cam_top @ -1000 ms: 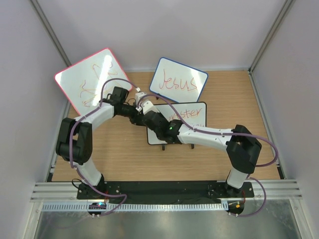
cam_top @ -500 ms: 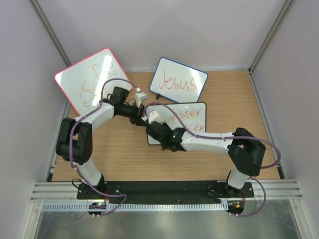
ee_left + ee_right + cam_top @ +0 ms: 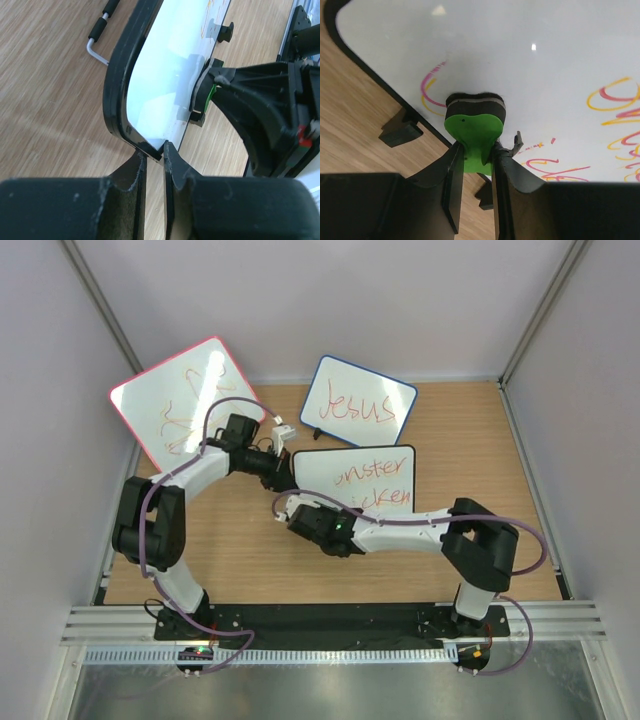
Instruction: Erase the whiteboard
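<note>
The whiteboard [image 3: 365,472] has a black frame and lies mid-table, with red and orange writing on its right half. My left gripper [image 3: 289,478] is shut on the frame at its left corner [image 3: 131,131], with the fingertips [image 3: 170,152] pinching the edge. My right gripper [image 3: 293,510] is at the board's near-left corner, shut on a green eraser [image 3: 472,131]. The eraser's black felt [image 3: 475,104] presses on the white surface [image 3: 530,45] beside pink and yellow strokes. A black foot [image 3: 400,133] of the board shows under the frame. The eraser [image 3: 212,95] also shows in the left wrist view.
A pink-red-framed board [image 3: 185,400] leans at the back left. A blue-framed board reading "Jesus" [image 3: 357,402] stands at the back centre. A small bent metal rod with black grips [image 3: 100,34] lies on the wood near the left gripper. Walls close in on three sides.
My right gripper has slid the eraser from the board's upper-left area toward its near-left corner, uncovering more of the writing. The left gripper has kept its hold on the frame.
</note>
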Available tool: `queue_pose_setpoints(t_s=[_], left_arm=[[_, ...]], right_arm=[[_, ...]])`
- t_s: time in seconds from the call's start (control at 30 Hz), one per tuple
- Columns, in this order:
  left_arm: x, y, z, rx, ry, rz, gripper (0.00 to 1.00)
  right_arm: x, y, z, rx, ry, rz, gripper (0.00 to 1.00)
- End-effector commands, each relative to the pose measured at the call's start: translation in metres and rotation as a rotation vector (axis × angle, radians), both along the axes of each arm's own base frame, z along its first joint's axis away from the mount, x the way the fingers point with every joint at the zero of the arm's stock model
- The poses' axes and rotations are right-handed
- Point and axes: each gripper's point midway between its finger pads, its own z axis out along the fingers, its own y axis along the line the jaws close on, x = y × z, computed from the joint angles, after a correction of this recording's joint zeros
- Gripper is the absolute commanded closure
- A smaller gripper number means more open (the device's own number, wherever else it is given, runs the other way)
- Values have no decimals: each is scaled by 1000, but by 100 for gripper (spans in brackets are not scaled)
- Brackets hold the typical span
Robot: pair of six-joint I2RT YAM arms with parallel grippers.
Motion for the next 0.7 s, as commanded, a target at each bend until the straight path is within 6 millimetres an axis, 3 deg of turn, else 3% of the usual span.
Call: queue_pose_setpoints(t_s=[0.0,0.17,0.5,0.67], left_arm=[[18,4,2,56,-156,-22,100],[18,4,3,55,-159,-25,100],[19,3,4,50,-159,-27,100],[18,3,5,49,-155,-29,100]], right_arm=[[5,18,-12,-148,23,168,99],[6,46,-2,-161,-1,289,99],[7,68,-8,-202,-5,386,99],[22,84,12,-197,-80,355,99]])
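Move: The whiteboard's near-left corner, where the eraser in the right hand is going, lies about 11 cm to that hand's left, 3 cm nearer and 3 cm below. A leftover marker stroke is about 6 cm left and 1 cm ahead. The board's left foot sits 5 cm left and 5 cm nearer, and "icken" 8 cm right and 3 cm ahead. From the left hand, the corner is about 9 cm nearer, straight back, and some 6 cm lower. The eraser, still pinched in the right gripper and resting on the whiteboard, is wiped left along the near edge towards the near-left corner, about 5 cm. The right wrist turns some 20 degrees counter-clockwise as it goes, its left side dipping about as much. The left gripper stays put, keeping its hold on the board's left edge. ##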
